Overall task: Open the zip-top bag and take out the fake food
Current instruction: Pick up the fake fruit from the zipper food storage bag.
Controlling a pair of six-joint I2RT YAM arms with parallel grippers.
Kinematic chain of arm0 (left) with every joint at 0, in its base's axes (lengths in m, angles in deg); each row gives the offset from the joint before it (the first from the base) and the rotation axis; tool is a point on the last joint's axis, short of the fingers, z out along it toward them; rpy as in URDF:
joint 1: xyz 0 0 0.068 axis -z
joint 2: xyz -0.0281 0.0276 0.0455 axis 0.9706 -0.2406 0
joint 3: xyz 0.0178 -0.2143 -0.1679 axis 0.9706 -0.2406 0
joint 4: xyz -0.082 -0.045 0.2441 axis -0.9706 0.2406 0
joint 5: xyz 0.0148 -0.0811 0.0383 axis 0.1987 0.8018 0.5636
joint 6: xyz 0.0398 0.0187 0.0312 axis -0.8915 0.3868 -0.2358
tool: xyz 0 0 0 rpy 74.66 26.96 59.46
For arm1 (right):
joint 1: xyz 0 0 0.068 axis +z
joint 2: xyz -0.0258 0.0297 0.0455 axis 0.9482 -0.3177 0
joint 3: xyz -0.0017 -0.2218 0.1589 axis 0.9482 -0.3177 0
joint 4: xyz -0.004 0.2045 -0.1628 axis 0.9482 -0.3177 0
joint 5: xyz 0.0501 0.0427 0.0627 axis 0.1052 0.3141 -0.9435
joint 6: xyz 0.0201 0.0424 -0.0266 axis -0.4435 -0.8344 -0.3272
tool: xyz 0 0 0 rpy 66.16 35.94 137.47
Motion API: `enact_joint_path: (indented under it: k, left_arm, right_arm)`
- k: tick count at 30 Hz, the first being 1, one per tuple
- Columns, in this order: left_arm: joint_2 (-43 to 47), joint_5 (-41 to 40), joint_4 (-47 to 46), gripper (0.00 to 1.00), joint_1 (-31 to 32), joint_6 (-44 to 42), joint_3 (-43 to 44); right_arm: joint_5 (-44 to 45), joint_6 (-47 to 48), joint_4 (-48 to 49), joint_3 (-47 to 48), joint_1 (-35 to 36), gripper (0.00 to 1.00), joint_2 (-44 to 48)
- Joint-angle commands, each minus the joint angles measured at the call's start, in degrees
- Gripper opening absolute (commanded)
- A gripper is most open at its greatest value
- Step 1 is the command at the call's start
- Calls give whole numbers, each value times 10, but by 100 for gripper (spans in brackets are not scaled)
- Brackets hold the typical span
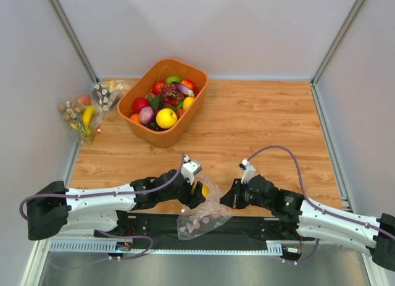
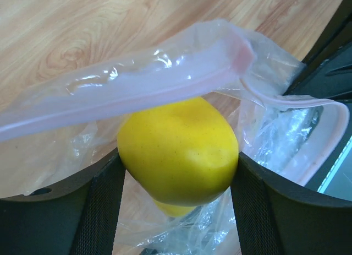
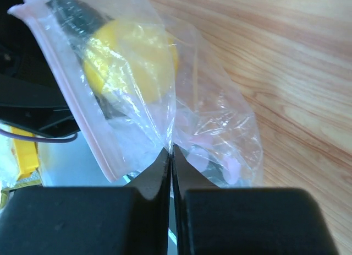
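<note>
The clear zip-top bag [image 1: 203, 217] hangs crumpled between my two grippers at the near table edge, its pink zip strip [image 2: 137, 84] parted. A yellow round fruit [image 2: 179, 150], one piece of the fake food, sits in the bag's mouth. My left gripper [image 2: 177, 180] is closed on it, and both black fingers [image 2: 102, 211] press its sides. From above, the fruit [image 1: 204, 189] peeks out at that gripper [image 1: 199, 192]. My right gripper [image 3: 171, 153] is shut on a fold of the bag's film [image 3: 220, 117], through which the fruit [image 3: 129, 62] shows. Its place from above is [image 1: 224, 198].
An orange bin [image 1: 162, 138] full of fake produce stands at the back left. Other clear bags with a banana and nuts [image 1: 83, 110] lie against the left wall. A black mat [image 1: 253, 227] runs along the near edge. Grey walls close in three sides.
</note>
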State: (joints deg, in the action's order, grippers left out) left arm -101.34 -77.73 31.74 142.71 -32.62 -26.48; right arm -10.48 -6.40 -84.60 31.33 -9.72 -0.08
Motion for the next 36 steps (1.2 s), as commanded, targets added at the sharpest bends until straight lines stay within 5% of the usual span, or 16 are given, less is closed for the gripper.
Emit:
enact_joint_path:
  k: [1, 11, 21, 26, 36]
  left_arm:
    - [-12, 3, -23, 45, -6, 4, 3]
    - [-11, 25, -29, 68, -7, 0, -6]
    - [-49, 66, -84, 76, -7, 14, -13]
    - [-36, 70, -112, 89, -8, 36, -30]
    - [8, 1, -111, 98, -18, 80, -45]
  right_arm:
    - [15, -9, -29, -15, 3, 0, -28]
    - [47, -13, -11, -2, 6, 0, -147]
    - [57, -13, -17, 8, 18, 0, -173]
    - [58, -15, -16, 6, 21, 0, -176]
    - [57, -14, -10, 9, 30, 0, -190]
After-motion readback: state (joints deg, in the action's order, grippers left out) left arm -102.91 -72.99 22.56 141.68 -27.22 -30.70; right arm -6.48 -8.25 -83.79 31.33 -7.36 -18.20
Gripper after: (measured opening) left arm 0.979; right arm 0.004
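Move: The yellow fruit is already between the left hand's fingers, about 1 cm below the hand point, at the bag's mouth. The bag's body spreads about 9 cm back and some 6 cm below that hand, and the orange bin's middle is roughly 30 cm ahead, 12 cm to its left and level with the bag's body. From the right hand, which already pinches the film, the yellow fruit lies some 8 cm left and 3 cm ahead, nearly level. Down goes the right hand, about 7 cm towards the table, quickly at first and then easing, with a drift of some 2 cm to the right; it keeps its shut pinch on the film and rolls about 15 degrees. The left hand sinks roughly 2 cm with the yellow fruit, easing slightly back and right, then spreads its fingers to let go of the fruit and starts upward again by about a centimetre. ##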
